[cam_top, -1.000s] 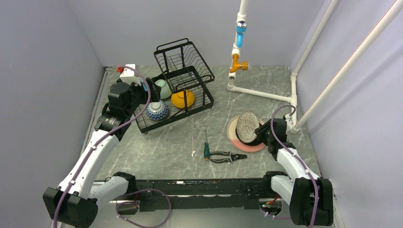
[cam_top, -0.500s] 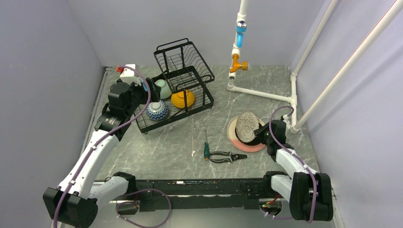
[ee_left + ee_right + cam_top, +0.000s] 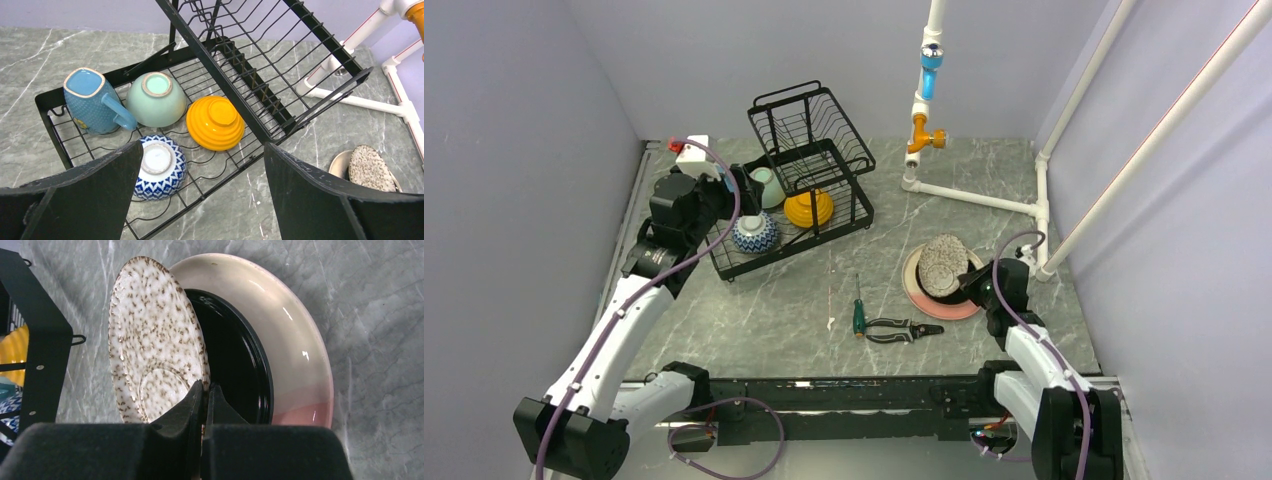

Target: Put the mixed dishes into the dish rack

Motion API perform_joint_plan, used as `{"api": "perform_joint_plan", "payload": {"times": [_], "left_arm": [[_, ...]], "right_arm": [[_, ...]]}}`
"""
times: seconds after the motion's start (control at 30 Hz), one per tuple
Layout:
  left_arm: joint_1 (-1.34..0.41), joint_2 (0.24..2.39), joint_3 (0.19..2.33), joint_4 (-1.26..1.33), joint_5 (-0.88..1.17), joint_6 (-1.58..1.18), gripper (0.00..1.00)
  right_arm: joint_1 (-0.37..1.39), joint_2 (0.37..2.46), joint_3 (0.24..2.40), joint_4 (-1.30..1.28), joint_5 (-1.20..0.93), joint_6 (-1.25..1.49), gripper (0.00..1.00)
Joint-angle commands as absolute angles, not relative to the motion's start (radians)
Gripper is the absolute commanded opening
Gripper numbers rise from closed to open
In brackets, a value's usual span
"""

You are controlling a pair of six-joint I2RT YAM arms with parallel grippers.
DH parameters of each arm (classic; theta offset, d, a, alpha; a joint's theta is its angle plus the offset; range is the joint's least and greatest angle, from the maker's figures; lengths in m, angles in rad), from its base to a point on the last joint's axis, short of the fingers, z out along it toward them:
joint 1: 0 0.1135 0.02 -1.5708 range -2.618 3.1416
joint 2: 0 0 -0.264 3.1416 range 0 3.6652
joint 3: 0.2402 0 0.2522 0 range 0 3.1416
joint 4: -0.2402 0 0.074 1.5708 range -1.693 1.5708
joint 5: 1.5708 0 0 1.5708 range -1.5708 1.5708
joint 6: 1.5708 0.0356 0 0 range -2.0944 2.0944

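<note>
The black wire dish rack [image 3: 849,210] [image 3: 320,107] holds a blue mug [image 3: 92,102] [image 3: 729,184], a mint-green bowl [image 3: 156,100] [image 3: 765,187], an orange bowl [image 3: 216,123] [image 3: 809,208] and a blue-white zigzag bowl [image 3: 160,167] [image 3: 755,233], all upside down or on their sides. My left gripper [image 3: 202,200] [image 3: 736,187] hangs open over the rack's left end. The speckled grey plate [image 3: 150,355] [image 3: 943,265] stands tilted on its rim, and my right gripper [image 3: 205,392] [image 3: 970,281] is shut on that rim. Under it lie the black plate [image 3: 235,365] and the pink-cream plate [image 3: 295,360] [image 3: 921,296].
A green-handled screwdriver [image 3: 859,312] and black pliers [image 3: 902,328] lie on the marble table in front of the plates. A white pipe frame [image 3: 984,198] with an orange and blue fitting [image 3: 927,95] stands at the back right. A white box [image 3: 692,153] sits behind the left arm.
My right gripper has closed onto the speckled plate's rim and drawn back toward the near edge, and the plate now stands a little lower. The left arm has barely moved.
</note>
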State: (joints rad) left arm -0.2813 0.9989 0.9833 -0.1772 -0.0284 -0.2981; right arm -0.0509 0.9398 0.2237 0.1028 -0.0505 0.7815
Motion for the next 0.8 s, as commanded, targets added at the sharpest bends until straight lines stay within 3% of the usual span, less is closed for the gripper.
{"api": "perform_joint_plan", "payload": {"times": [0.0,0.43,0.77], "left_arm": [[-0.285,0.96,0.982,-0.125,0.001,-0.299,0.95],[-0.285,0.941,0.952,-0.051,0.102,-0.278,0.99],[-0.297,0.931,0.897,0.195,0.473,-0.326,0.99]], "right_arm": [[-0.054,0.844,0.223,0.132,-0.069,0.82,0.0],[-0.056,0.73,0.271,0.086,-0.126,0.907,0.0],[-0.014,0.748,0.265,0.233,-0.251,1.088,0.0]]}}
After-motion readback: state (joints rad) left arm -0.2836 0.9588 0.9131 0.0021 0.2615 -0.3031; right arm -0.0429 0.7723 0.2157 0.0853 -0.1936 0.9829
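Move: The right hand already pinches the speckled plate, whose middle lies about 4 cm ahead, 4 cm left and 2 cm above it. The dish rack's middle is some 16 cm ahead and 38 cm left; the black bowl is 2 cm left, 1 cm ahead, just below, and the pliers 10 cm back and 12 cm left. From the left hand, the plate is about 37 cm right, 5 cm back, 24 cm lower; the yellow bowl is 9 cm ahead, 9 cm right, well below. Upward first, the right arm lifts the pinched speckled plate off the black bowl, then also swings left towards the rack, about 4.5 cm up and 3 cm left in all, rolling its left side up some 15 degrees. Rightward, gathering pace late, the left hand goes about 5 cm towards the plate, a little up and back, fingers wide open, turning clockwise. ##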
